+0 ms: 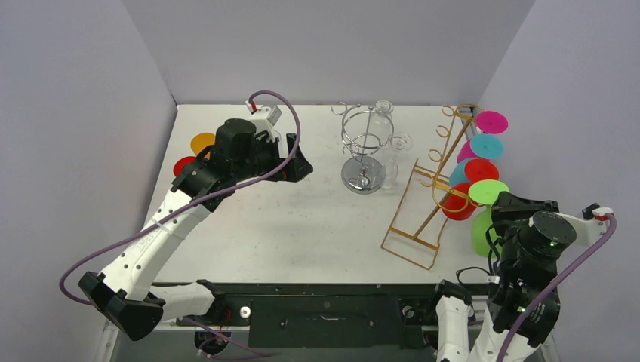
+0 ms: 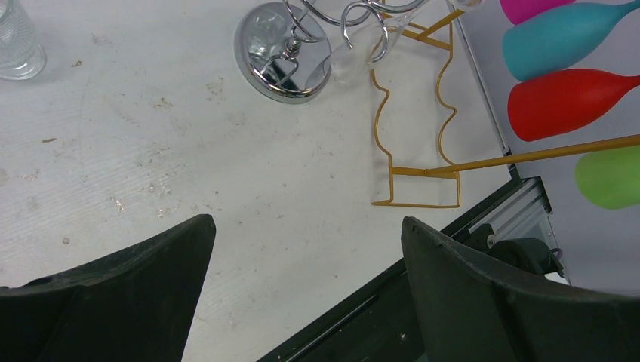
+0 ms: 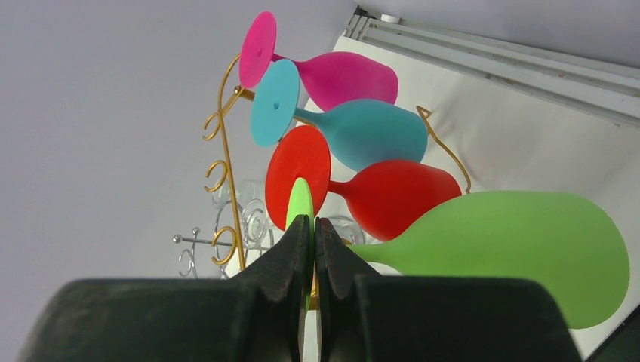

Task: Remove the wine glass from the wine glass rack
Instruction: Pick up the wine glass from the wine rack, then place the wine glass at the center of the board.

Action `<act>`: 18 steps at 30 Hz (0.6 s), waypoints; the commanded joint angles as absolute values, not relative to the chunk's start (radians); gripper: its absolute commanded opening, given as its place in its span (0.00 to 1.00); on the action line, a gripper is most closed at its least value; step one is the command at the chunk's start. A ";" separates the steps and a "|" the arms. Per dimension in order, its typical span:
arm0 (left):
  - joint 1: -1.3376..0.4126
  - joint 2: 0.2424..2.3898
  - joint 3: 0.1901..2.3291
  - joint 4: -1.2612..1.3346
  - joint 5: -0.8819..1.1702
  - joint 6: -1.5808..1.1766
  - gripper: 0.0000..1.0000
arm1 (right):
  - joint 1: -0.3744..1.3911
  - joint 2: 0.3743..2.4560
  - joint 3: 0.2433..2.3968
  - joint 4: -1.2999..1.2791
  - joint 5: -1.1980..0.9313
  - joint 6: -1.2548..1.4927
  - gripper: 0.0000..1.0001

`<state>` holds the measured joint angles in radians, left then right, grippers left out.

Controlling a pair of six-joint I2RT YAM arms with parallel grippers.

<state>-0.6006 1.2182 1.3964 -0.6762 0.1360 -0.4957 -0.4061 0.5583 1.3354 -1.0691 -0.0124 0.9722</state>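
Note:
A gold wire wine glass rack (image 1: 423, 204) leans at the right of the table, with pink (image 3: 340, 75), teal (image 3: 362, 132) and red (image 3: 392, 196) wine glasses hanging in it. The green wine glass (image 3: 513, 249) lies nearest in the right wrist view. My right gripper (image 3: 313, 220) is shut on the thin edge of its round foot (image 3: 300, 202). From above, the right gripper (image 1: 513, 207) sits just beside the green foot (image 1: 488, 191). My left gripper (image 1: 298, 166) hovers over the table's left half, and in its wrist view the left gripper (image 2: 306, 226) stands open with nothing between its fingers.
A chrome spiral rack (image 1: 364, 151) stands mid-table with clear glasses (image 1: 398, 143) on it. Another clear glass (image 2: 15, 41) stands on the table. Orange (image 1: 202, 142) and red (image 1: 183, 165) discs show behind the left arm. Walls close in on three sides.

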 commanded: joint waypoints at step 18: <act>-0.600 1.193 1.414 -0.612 0.181 -0.500 0.91 | -0.411 0.889 2.045 -1.233 0.037 0.797 0.00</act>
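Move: The right fingers are already shut on the stem of the upside-down green wine glass, whose middle hangs about 7 cm below them. Roughly 6 cm ahead and 3 cm left hangs the red wine glass, with the blue one some 12 cm ahead and 2 cm left, both middles about 7 cm lower. The gold rack's middle is around 9 cm ahead, 9 cm left and 18 cm below. From the left hand, the green glass lies some 40 cm right and 10 cm back, roughly level. Lift the right gripper about 11 cm, slowly at first and then faster, easing back some 2 to 3 cm early on so the green wine glass draws away from the red one and the gold rack's near end. Keep the fingers shut on its stem, and let the wrist roll about 10 degrees, left side dipping, as it tips slightly up. ##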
